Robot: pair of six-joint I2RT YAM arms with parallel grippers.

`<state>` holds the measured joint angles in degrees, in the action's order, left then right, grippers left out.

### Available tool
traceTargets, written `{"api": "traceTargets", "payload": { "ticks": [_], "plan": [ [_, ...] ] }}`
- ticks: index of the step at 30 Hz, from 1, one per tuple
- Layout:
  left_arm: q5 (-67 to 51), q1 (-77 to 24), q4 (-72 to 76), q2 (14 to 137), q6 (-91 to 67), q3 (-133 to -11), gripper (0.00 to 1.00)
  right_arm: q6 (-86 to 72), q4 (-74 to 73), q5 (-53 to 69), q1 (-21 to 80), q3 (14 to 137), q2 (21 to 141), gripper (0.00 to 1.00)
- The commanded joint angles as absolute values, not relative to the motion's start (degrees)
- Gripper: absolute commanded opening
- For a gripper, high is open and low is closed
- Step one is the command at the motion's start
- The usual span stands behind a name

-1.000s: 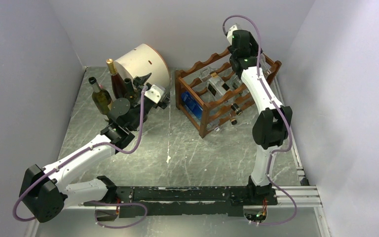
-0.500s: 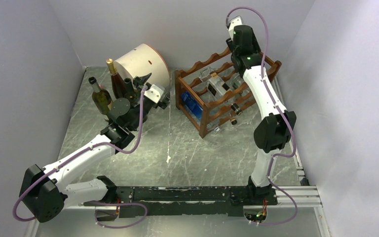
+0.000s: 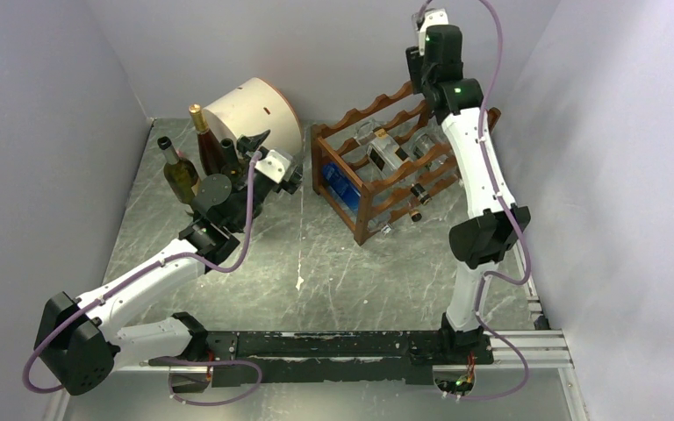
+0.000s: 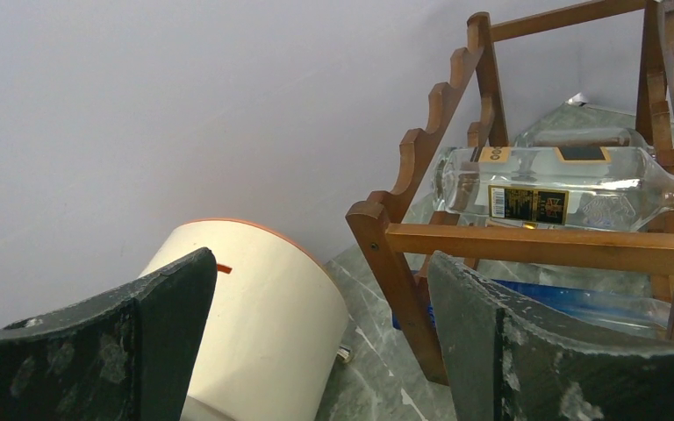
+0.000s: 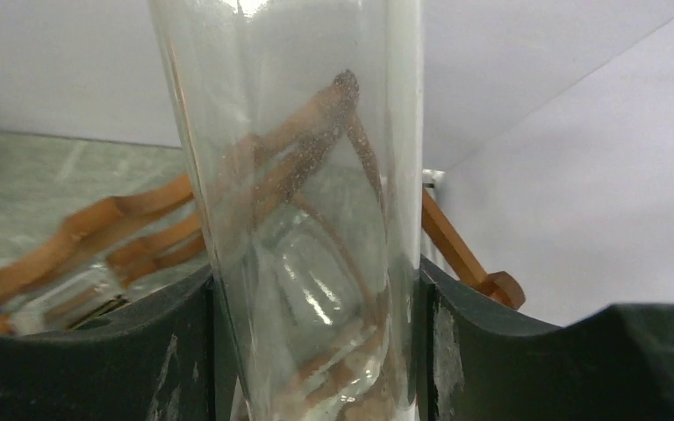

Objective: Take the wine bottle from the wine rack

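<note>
The reddish-brown wooden wine rack [image 3: 377, 180] stands at the back right of the table and also shows in the left wrist view [image 4: 527, 246]. My right gripper [image 3: 421, 72] is raised above the rack's far end. In the right wrist view it [image 5: 316, 346] is shut on a clear glass wine bottle [image 5: 303, 193], held upright between the fingers [image 5: 478, 351]; the rack's rails [image 5: 96, 232] lie below. My left gripper [image 3: 261, 145] is open and empty between the cream drum and the rack; the left wrist view shows its fingers [image 4: 154, 338] wide apart.
A clear labelled bottle [image 4: 553, 184], a blue bottle [image 3: 340, 189] and more clear bottles [image 3: 419, 193] lie in the rack. The cream drum [image 3: 254, 110] lies on its side at the back. Three bottles [image 3: 180, 171] stand left of my left gripper. Grey walls enclose the table.
My right arm has risen and swung toward the back right, carrying the clear bottle up from the rack. The left arm has not moved.
</note>
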<state>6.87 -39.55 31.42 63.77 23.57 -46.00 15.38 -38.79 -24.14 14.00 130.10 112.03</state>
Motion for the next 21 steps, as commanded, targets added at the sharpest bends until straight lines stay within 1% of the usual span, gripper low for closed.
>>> {"api": "traceTargets", "payload": {
  "ticks": [1,5,11,15,18,21],
  "plan": [
    [5.28,-39.9,31.84,63.66,22.61,-47.25,0.93,4.82,-44.89,-20.03,13.99,138.85,111.93,0.0],
    [4.58,-39.84,31.82,64.06,22.0,-47.46,0.93,-2.68,-46.81,-11.21,14.03,137.28,109.45,0.0],
    [-0.07,-39.91,32.79,63.37,21.58,-46.77,0.94,-13.39,-41.31,6.15,14.01,126.24,101.03,0.0],
    [-11.19,-39.93,36.89,61.02,22.69,-43.56,0.99,-22.7,-31.16,17.37,14.06,115.74,94.57,0.0],
    [-19.95,-40.11,40.21,59.88,23.95,-40.75,0.98,-31.85,-23.15,23.8,14.02,107.75,90.59,0.0],
    [-23.89,-40.79,42.55,58.85,25.65,-38.99,0.95,-42.53,-18.03,30.73,14.55,102.38,88.81,0.0]
  ]
}}
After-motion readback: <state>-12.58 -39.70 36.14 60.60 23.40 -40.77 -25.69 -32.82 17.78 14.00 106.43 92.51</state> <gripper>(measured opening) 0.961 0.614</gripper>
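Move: Some 32 cm to the left and 20 cm back from the right hand, at nearly its height, wait the left hand's open fingers, where the wine bottle it grips is headed. Below the right hand, the wine rack's middle is about 12 cm back, 9 cm left and 22 cm down. From the left hand the bottle is some 20 cm ahead and 32 cm right; the white drum is 17 cm ahead, 11 cm left and 22 cm down. Swinging the held wine bottle left by about 13 cm and back about 10 cm over the rack, the right hand closes on the left gripper, ending at nearly the same height; its left side rolls up some 50 degrees as it turns counter-clockwise. After a pause the left hand, fingers still wide open, draws back and right about 6 cm, turning clockwise roughly 20 degrees. ##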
